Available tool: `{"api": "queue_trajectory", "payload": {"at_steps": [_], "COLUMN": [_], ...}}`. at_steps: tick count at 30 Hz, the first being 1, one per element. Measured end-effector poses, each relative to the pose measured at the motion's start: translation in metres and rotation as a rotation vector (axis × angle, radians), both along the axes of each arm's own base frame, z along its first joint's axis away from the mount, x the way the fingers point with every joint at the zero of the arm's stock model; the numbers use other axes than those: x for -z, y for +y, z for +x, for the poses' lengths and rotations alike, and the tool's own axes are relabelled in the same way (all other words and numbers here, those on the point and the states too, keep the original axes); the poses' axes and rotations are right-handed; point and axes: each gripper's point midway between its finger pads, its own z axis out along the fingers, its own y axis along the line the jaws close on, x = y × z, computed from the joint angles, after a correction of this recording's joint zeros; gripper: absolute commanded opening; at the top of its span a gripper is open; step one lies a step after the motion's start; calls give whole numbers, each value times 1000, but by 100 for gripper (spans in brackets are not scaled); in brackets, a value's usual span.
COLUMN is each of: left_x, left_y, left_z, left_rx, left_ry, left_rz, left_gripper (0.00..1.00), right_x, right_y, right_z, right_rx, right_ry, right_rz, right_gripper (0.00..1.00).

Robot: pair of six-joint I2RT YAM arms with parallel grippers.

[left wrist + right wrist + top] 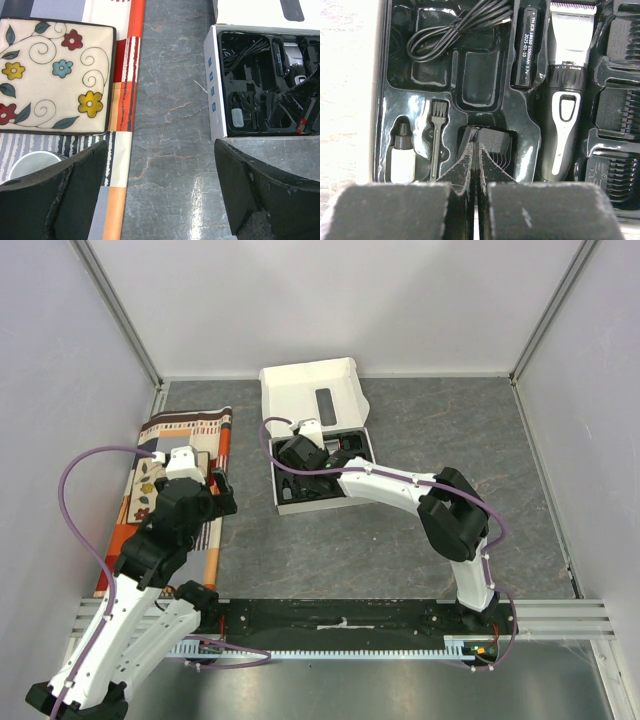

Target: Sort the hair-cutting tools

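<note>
The black clipper (567, 90) with its silver blade head lies in the black moulded tray (470, 75). The coiled black cable (455, 30), a small bottle (402, 155), a tiny brush (436, 135) and a small black comb guard (497, 145) lie there too. My right gripper (476, 147) is down in the tray, its jaws shut just above the guard; in the top view it (300, 462) is over the box. My left gripper (160, 195) is open and empty above the bare table, between the mat and the box. The left wrist view also shows the clipper (292, 57) and cable (242, 50).
The white box (310, 390) stands open at the back centre with its lid up. A striped mat (125, 75) on the left holds a flowered plate (50, 75) and a white cup (30, 162). More comb guards (617, 105) fill the tray's right side.
</note>
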Motion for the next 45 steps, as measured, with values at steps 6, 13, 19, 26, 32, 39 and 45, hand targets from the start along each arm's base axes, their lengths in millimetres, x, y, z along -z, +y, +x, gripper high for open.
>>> {"api": "queue_trajectory", "payload": {"at_steps": [6,13,19,26,32,39,45], "left_x": [0,0,0,0,1,1,4], "left_y": [0,0,0,0,0,-1,-3], "left_z": [0,0,0,0,0,1,2], "left_rx": [0,0,0,1,2,2,8], "left_ry": [0,0,0,0,3,6,20], "left_rz": [0,0,0,-1,0,1,4], "left_gripper": [93,93,93,93,93,93,94], "right_x": [1,20,23,21,13,-2,-6], "right_y": [2,7,8,8,9,19,9], "right_z": [-2,-6,-5,-5,-4,1,4], "right_rx": [-10,-29,-40,-46,-59,-70,-67], "right_ry": [9,41,42,44,46,29,17], "right_rz": [6,-8,-23,-28,-36,-2,-35], "right_gripper": [0,0,2,22,31,36,39]}}
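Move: The comb sits askew in its slot of the tray, directly below the shut right fingertips, about 3 cm down. The brush lies some 4 cm left of the comb and level with it. The small bottle is about 6 cm left of the comb and 1 cm nearer, and the clipper some 5 cm to its right and 4 cm farther out. From the idle left hand the comb is about 12 cm ahead, 21 cm right and 17 cm below. With its fingers shut, the right hand pushes down on the tilted comb with the fingertips, sinking a bit over 2 cm straight towards its slot, and holds there briefly. The hand then comes up nearly 3 cm, ending clear above the comb, while its fingers part to roughly a third open and stay empty. ##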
